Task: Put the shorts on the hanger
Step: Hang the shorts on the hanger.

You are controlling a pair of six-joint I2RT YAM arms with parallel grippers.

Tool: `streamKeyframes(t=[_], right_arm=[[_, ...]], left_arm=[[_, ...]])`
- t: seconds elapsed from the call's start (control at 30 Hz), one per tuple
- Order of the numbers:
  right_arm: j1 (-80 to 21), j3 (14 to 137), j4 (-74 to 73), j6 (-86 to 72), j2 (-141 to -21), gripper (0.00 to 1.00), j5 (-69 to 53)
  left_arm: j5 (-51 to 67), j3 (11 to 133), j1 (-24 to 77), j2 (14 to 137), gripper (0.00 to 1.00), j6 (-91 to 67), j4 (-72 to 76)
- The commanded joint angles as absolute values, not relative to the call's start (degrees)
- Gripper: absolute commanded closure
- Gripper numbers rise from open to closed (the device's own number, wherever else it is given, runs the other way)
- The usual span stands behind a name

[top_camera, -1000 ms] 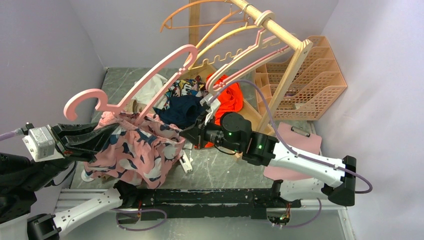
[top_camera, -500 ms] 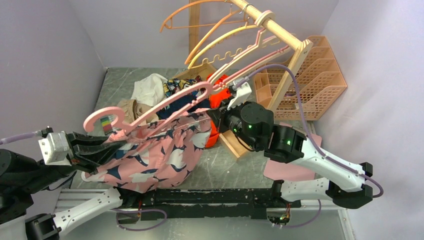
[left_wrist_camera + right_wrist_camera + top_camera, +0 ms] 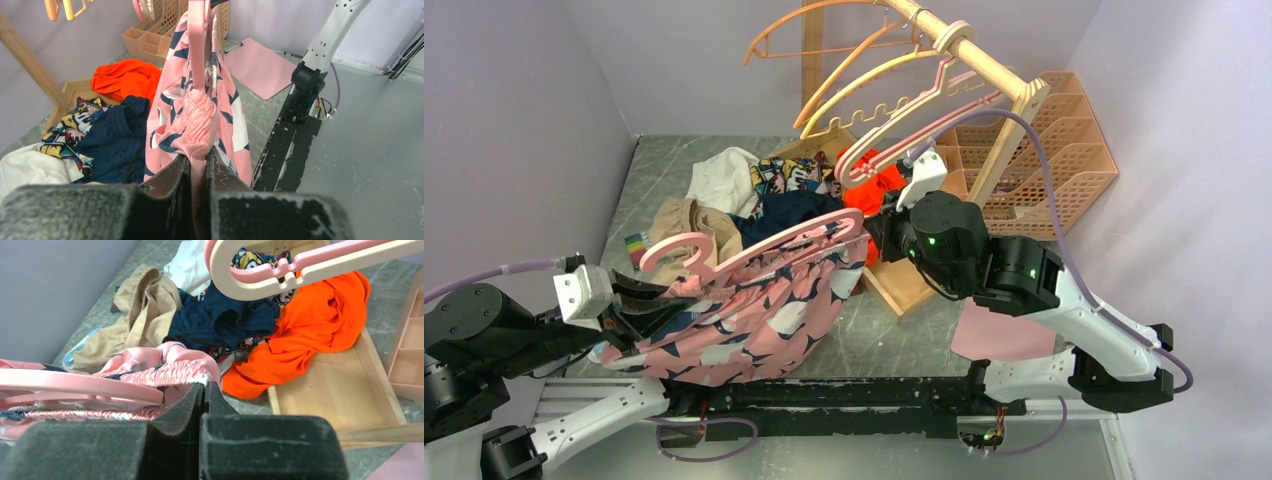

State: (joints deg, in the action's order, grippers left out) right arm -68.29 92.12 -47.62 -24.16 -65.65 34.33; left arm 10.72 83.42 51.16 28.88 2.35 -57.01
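The shorts (image 3: 754,320), pink with a navy and white print, hang stretched between my two grippers above the table's near left. The pink hanger (image 3: 759,240) lies along their gathered waistband, its hook toward the left and its arm inside the waistband (image 3: 170,374). My left gripper (image 3: 664,300) is shut on the waistband's left end (image 3: 200,112), with pink fabric pinched between its tips (image 3: 198,157). My right gripper (image 3: 871,240) is shut on the waistband's right end (image 3: 204,387). The hanger's arm (image 3: 75,385) runs off to the left in the right wrist view.
Behind the shorts lies a pile of clothes: an orange-red garment (image 3: 879,185), a navy one (image 3: 789,210), a white one (image 3: 724,175) and a tan one (image 3: 686,222). A wooden rack (image 3: 989,65) with orange and yellow hangers stands back right beside a peach basket (image 3: 1049,150). A pink sheet (image 3: 1004,335) lies near right.
The hanger has dropped from a steep tilt to nearly level. My right gripper has moved right and back, pulling the waistband taut along it. The left gripper has shifted right and lower.
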Motion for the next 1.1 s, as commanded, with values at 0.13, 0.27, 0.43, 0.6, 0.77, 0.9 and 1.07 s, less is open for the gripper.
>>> streamKeyframes(t=[0.13,0.27,0.43,0.6,0.77,0.9,1.07], right_arm=[[-67.9,97.3,-58.3,-25.3,-65.0,1.00,38.3],[-67.9,100.6,-61.7,-25.3,-66.1,1.00,38.3],[-67.9,103.4,-62.4,-23.2,-67.6,1.00,33.3],[-67.9,107.8,-59.5,-19.9,-69.0,1.00,20.9],[-67.9,111.3,-50.9,-18.8,-71.8,1.00,4.5],[-67.9,116.2,-49.6,-18.3,-78.2,1.00,-3.5],[-68.0,122.1,-52.5,-16.9,-84.2,1.00,-9.2]], left_arm=[[10.3,83.1,50.9,30.0,0.93,3.6,-60.3],[9.3,82.2,50.9,31.9,0.93,4.2,-63.2],[10.4,79.5,50.8,33.6,0.93,4.3,-62.9],[11.6,76.8,50.8,33.7,0.93,4.4,-58.5],[15.9,71.8,50.8,33.9,0.93,3.7,-47.6],[19.1,70.6,50.8,35.1,0.93,3.1,-37.8],[20.5,70.3,50.8,34.0,0.93,2.4,-29.7]])
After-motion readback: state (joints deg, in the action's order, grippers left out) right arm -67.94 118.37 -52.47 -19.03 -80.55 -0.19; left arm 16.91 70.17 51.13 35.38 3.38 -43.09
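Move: The right hand, pinching a waistband corner of the pink shorts, has the pink hanger's hook about 23 cm to its left, 6 cm back and 4 cm higher; the cream hanger's near end is some 10 cm ahead and 2 cm left, about level, and the orange shirt 15 cm ahead, 2 cm right, 33 cm below. From the left hand, which grips waistband and hanger, the right-held corner lies roughly 23 cm right, 9 cm ahead, 2 cm below. Both hands keep hold, the right pinching its waistband corner, the left the other side together with the hanger. The right hand eases slightly to the right, then sweeps about 12 cm left, back and up towards the hook and the left hand, turning some 35 degrees counter-clockwise; the left sinks and travels about 7 cm right and a little forward to meet it, tilting about 15 degrees on the way down and lifting slightly at the end. ##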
